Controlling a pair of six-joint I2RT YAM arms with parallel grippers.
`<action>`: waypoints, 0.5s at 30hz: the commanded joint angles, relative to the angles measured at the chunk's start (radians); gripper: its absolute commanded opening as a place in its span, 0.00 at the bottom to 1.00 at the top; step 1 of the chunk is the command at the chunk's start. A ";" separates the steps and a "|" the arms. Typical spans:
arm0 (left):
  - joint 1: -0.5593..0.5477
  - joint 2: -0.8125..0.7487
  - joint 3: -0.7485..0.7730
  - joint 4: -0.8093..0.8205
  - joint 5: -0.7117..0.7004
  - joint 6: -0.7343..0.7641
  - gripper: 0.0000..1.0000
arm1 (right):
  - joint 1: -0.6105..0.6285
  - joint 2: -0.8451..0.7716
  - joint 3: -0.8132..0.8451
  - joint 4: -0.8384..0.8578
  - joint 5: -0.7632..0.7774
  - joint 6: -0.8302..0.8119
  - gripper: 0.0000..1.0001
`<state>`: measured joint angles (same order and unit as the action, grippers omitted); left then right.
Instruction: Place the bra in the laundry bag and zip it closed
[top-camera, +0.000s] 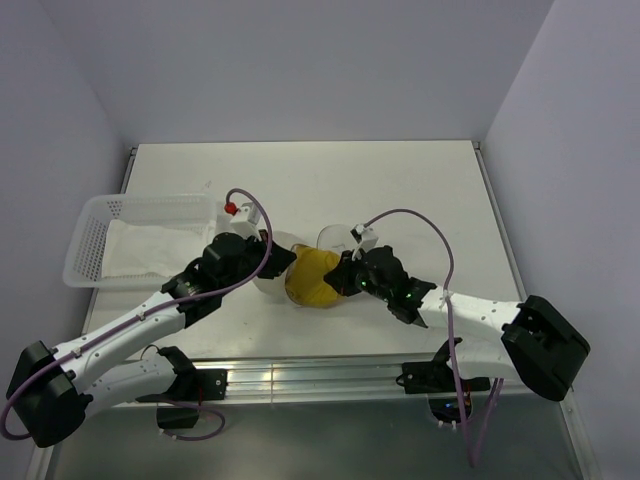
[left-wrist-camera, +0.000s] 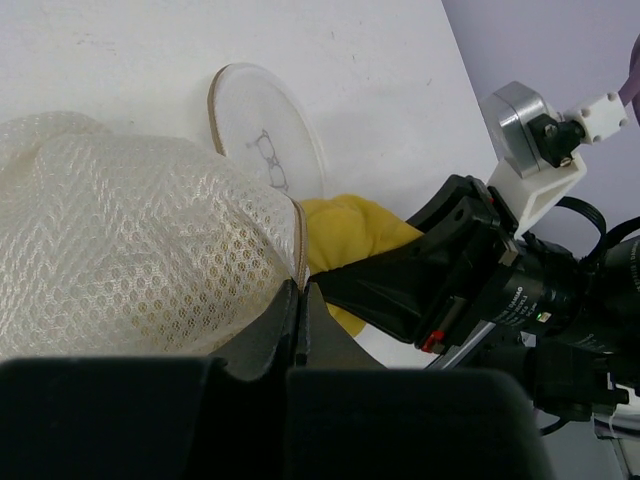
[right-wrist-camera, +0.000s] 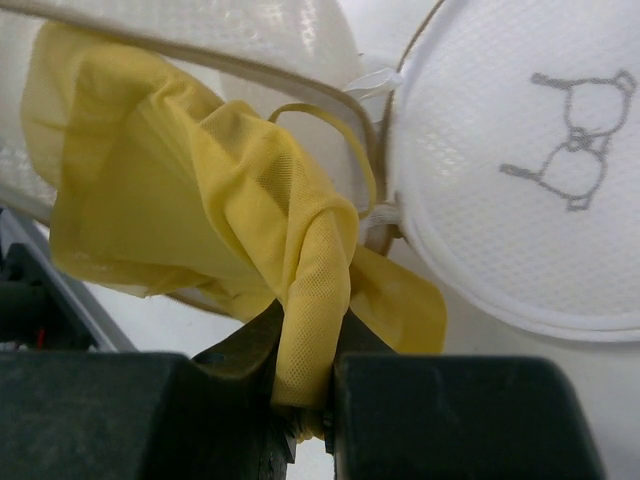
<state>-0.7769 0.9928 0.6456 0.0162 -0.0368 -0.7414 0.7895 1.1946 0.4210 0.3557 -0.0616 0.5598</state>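
Note:
The mustard-yellow bra lies bunched at the mouth of the white mesh laundry bag, partly inside it. Seen from the right wrist, my right gripper is shut on a fold of the bra, just below the bag's brownish zipper rim. The bag's round lid, with its small dark drawing, hangs open to the right. My left gripper is shut on the rim of the bag, with the bra and the right gripper just beyond. The lid is upright.
A white perforated plastic basket stands at the left edge of the table with a white cloth in it. Both arms meet near the table's front centre, and purple cables loop above each wrist.

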 joint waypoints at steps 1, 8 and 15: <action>-0.001 -0.011 0.009 0.027 0.029 0.017 0.00 | 0.005 -0.004 0.073 -0.061 0.089 -0.024 0.00; -0.001 0.055 0.037 0.033 0.072 0.043 0.00 | 0.056 -0.017 0.180 -0.164 0.151 -0.081 0.00; -0.005 0.158 0.060 0.155 0.169 0.033 0.00 | 0.148 -0.030 0.190 -0.091 0.172 -0.058 0.00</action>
<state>-0.7765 1.1336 0.6701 0.0631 0.0460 -0.7170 0.9291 1.2007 0.6075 0.2008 0.0708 0.4938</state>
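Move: The right hand already holds the yellow bra by one end; the laundry bag's open mouth lies about 6 cm to its left, 2 cm ahead and roughly 4 cm lower. The bag's mesh lid with the glasses print lies on the table some 11 cm ahead, 1 cm left and 9 cm below. The left hand already pinches the bag's rim; from it the bra's bulk lies about 6 cm back, 5 cm to the right and 8 cm down. Still gripping the bra's end, the right hand pokes a little over 1 cm forward, then lifts about 5 cm and swings left towards the left gripper, drawing back as it goes. The left hand keeps the bag rim pinched between shut fingers and, after a brief hold, sinks and shifts right a couple of centimetres to bring the rim against the bra. ##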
